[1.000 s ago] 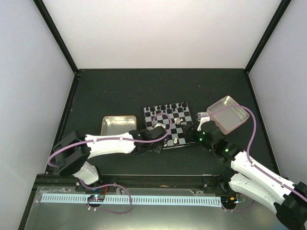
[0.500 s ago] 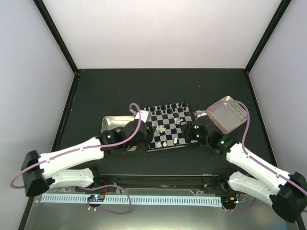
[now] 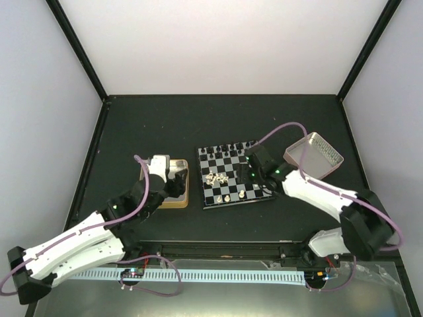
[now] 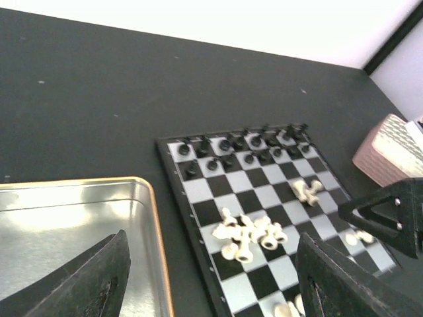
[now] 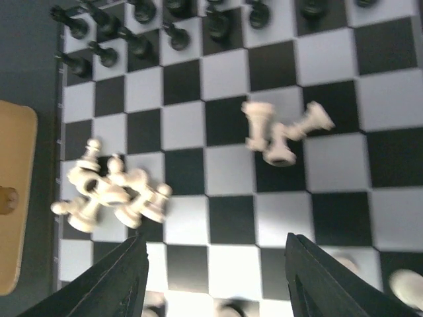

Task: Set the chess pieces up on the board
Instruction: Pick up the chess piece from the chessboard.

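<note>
The board [image 3: 232, 187] lies mid-table with black chess pieces [image 3: 228, 149] standing in two rows along its far edge. A heap of toppled cream pieces [image 3: 215, 178] lies on its left half. A few more cream ones [image 5: 281, 132] lie tipped over near the middle. My left gripper [image 3: 177, 183] hangs open and empty over the tin tray, left of the board. In its wrist view the cream heap [image 4: 251, 232] lies between its fingers [image 4: 92, 277]. My right gripper [image 3: 254, 170] hovers open and empty over the board's right half, with the cream heap [image 5: 109, 191] off to its left.
A gold-rimmed tin tray [image 3: 151, 169] sits directly left of the board. A pink-sided tray [image 3: 316, 153] stands tilted at the board's right. Black frame posts and white walls enclose the dark table.
My left arm pulled back off the board to the left, over the tin tray, and its jaws widened. My right gripper moved slightly left and down, farther over the board.
</note>
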`<state>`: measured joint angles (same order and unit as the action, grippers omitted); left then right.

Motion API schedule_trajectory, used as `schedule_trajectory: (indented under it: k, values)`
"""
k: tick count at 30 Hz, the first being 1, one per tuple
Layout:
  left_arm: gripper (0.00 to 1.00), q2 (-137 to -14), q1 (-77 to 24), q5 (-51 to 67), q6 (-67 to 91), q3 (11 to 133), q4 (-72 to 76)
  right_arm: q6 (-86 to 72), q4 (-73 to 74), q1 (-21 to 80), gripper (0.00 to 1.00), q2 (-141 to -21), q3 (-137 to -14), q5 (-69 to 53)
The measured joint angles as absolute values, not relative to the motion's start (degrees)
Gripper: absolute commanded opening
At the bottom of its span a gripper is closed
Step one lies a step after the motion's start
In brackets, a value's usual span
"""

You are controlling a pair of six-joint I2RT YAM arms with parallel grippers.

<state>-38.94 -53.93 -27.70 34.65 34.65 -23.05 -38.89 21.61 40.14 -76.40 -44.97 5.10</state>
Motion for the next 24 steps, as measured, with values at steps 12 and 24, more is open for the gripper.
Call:
schedule_trajectory:
  k: [12, 24]
  values:
    - [0.73, -35.55, -42.92, -26.11, 32.16, 34.65, -22.9, -32.58, 22.55, 44.42, 0.43, -98.54, -65.49, 0.21]
    - [0.73, -32.23, -42.39, -26.09, 31.97, 35.53, -26.72, -33.76, 27.24, 47.62, 0.27, -105.06, -68.38, 4.75]
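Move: The white piece at the right edge of the jumbled white pile lies about 10 cm to the right hand's left, some 2 cm ahead and 6 cm below. The three loose white pieces lie roughly 4 cm farther out and 8 cm to the right of it. The nearest black pawns stand about 9 cm beyond it, a standing white piece about 7 cm nearer. From the left hand, that target is about 7 cm ahead, 13 cm right and 18 cm below. With its fingertips closing in around a white piece at the pile's right edge, the right hand has swept about 10 cm left and a little forward, then dropped some 5 cm, easing back slightly; it turns about 10 degrees counter-clockwise and tips steeper. The fingers narrow to half their gap; a firm touch can't be made out. The left hand, open and empty, backs about 5 cm left, away from the pile, rising a little. ##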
